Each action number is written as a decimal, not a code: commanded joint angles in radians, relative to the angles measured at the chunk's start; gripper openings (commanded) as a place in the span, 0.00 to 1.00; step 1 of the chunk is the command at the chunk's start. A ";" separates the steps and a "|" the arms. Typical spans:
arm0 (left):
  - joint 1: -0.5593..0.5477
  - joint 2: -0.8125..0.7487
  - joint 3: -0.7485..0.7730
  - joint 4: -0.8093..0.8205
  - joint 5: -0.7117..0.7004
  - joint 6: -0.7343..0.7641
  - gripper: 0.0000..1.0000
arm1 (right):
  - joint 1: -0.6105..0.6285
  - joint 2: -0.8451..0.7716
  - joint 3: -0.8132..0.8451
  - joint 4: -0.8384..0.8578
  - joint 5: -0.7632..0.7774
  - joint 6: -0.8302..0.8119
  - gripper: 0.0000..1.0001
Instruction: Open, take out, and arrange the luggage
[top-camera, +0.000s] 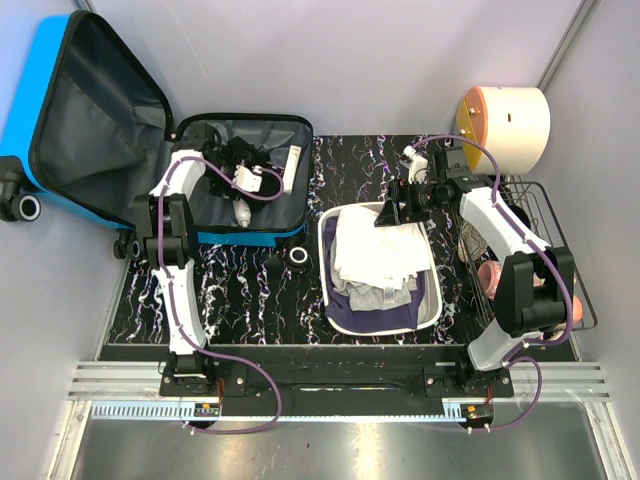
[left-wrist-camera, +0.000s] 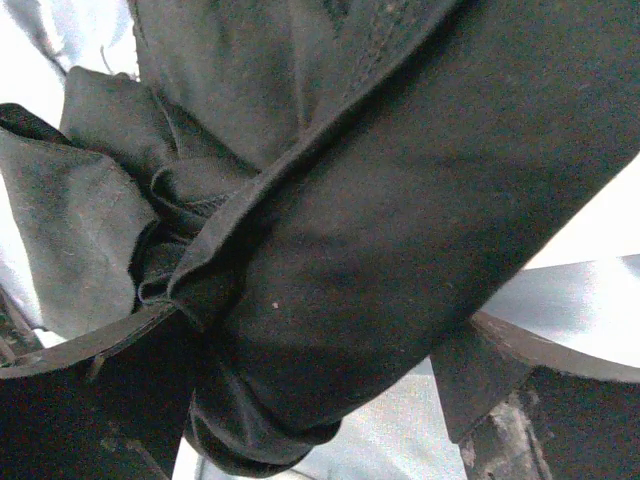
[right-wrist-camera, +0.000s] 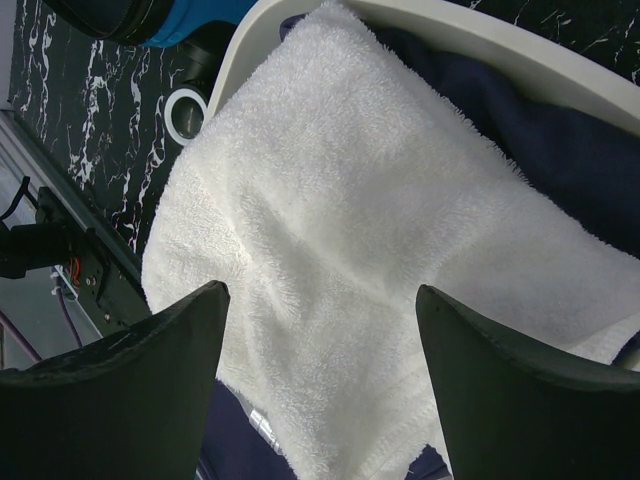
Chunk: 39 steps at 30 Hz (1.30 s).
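The luggage (top-camera: 40, 90), a bright blue suitcase, lies open at the far left, its lid propped up and its dark lining showing. My left gripper (top-camera: 243, 160) reaches into its base. In the left wrist view the jaws (left-wrist-camera: 325, 330) stand wide around a bunched black cloth (left-wrist-camera: 380, 200), which touches the left finger while a gap shows at the right one. My right gripper (top-camera: 392, 212) hovers open (right-wrist-camera: 320, 292) over a white towel (right-wrist-camera: 330, 180) in the white basin (top-camera: 325, 250), holding nothing. A blue corner of the luggage (right-wrist-camera: 195, 20) shows in the right wrist view.
Navy cloth (top-camera: 360, 315) lies under the towel in the basin. A white-rimmed suitcase wheel (top-camera: 298, 258) sits between the suitcase and the basin. White bottles (top-camera: 292, 165) lie in the suitcase base. A wire rack (top-camera: 560, 200) and a cream drum (top-camera: 505, 125) stand at the right.
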<state>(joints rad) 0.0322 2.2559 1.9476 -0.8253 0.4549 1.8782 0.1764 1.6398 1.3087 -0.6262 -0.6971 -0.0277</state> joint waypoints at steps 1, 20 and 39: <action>-0.003 0.024 0.080 0.057 -0.004 0.042 0.84 | -0.003 0.002 0.047 -0.006 0.004 -0.014 0.85; -0.028 -0.162 0.270 -0.150 0.027 -0.316 0.00 | -0.006 -0.044 0.037 -0.003 -0.022 -0.032 0.86; -0.039 -0.317 0.212 -0.706 0.466 -1.594 0.00 | -0.025 -0.156 -0.048 0.016 -0.073 -0.009 0.86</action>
<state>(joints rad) -0.0731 2.0201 2.2158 -1.3159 0.5583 0.5690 0.1570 1.5295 1.2816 -0.6319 -0.7280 -0.0402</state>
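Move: The black cloth is bunched at my open left fingers in the suitcase, its middle about 4 cm back, 5 cm to the right and a centimetre lower. The white tube lies some 14 cm back and 6 cm right of my left hand, the white box about 6 cm back and 18 cm right. The tray with the white towel is far off, roughly 27 cm back and 39 cm right. From my right hand the cloth is about 15 cm forward, 37 cm left and 10 cm lower. I edge my left hand barely forward while its fingers shut and pinch a fold of the black cloth. Then I pull it up about 15 cm and swing back towards me some 14 cm and to the right about 8 cm, towards the tray, rolling the hand some 70 degrees counter-clockwise about the line of its fingers. My right hand, empty and open, rises about 3 cm over the towel. ##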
